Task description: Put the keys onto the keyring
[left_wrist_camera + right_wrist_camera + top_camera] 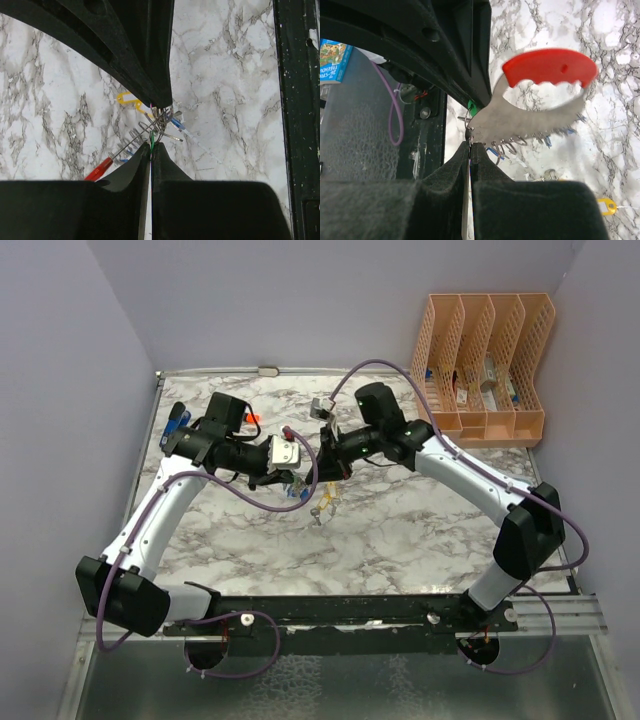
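Note:
The keyring (530,117) is a flat silver piece with a toothed lower edge and a red grip (550,67), held above the marble table. My right gripper (471,145) is shut on its lower left corner. Small wire rings hang from its teeth, with blue keys (495,152) under them. A green key (151,137) stands edge-on between the pads of my left gripper (151,146), which is shut on it. The left wrist view shows the keyring (132,142) edge-on, its red end low at the left. A yellow key (127,98) lies on the marble. Both grippers (310,480) meet mid-table.
An orange file rack (485,370) stands at the back right. A blue stapler (175,425) and an orange marker (252,418) lie at the back left behind my left arm. A black rail (350,610) runs along the table's near edge.

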### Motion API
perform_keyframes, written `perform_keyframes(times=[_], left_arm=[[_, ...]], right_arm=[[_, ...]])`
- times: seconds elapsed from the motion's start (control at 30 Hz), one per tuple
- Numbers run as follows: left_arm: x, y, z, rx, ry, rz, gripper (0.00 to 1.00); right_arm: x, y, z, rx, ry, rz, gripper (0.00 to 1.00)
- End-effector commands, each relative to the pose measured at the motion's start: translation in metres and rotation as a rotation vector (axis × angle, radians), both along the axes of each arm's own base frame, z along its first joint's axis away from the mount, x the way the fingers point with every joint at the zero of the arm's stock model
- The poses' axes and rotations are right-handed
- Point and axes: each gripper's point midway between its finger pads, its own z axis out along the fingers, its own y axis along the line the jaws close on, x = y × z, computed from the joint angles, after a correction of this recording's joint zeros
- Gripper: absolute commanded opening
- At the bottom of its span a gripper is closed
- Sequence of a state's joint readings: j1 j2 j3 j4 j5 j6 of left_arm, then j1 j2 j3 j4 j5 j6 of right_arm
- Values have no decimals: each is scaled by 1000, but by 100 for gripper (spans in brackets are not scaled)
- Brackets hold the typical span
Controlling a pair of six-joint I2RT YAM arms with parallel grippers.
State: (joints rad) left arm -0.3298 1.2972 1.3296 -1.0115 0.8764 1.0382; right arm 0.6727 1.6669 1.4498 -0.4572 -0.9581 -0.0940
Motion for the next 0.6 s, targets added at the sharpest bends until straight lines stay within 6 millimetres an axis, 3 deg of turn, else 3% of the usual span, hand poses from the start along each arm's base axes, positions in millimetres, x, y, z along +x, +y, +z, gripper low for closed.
perform_keyframes(times=[0.0, 0.27, 0.43, 0.57], left_arm=[[12, 2, 4, -12, -60, 21, 6], [8, 2, 0, -18, -52, 29, 7], [10, 4, 1, -9, -56, 45, 24], [10, 11, -1, 28, -78, 51, 27]], right_arm=[[-2, -4, 10, 25, 32, -64, 1], [7, -4, 9, -28, 103, -152, 1], [7, -8, -1, -87, 223, -237, 1], [10, -13, -15, -150, 282, -314, 1]])
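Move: The left hand holds the green key's tag. The ring pinched in the right fingers is about 3 cm to its right, roughly level fore and aft and about 1 cm lower. The keyring's red handle hangs some 7 cm ahead, 1 cm right and 5 cm below, and the yellow key tags lie about 3 cm ahead, 7 cm right and 15 cm down on the table. From the right hand, the green tag is about 3 cm to the left, level fore and aft and in height. Both hands sink about 1 cm; left opens, releasing the green tag, while right tilts the ring some 20 degrees. ##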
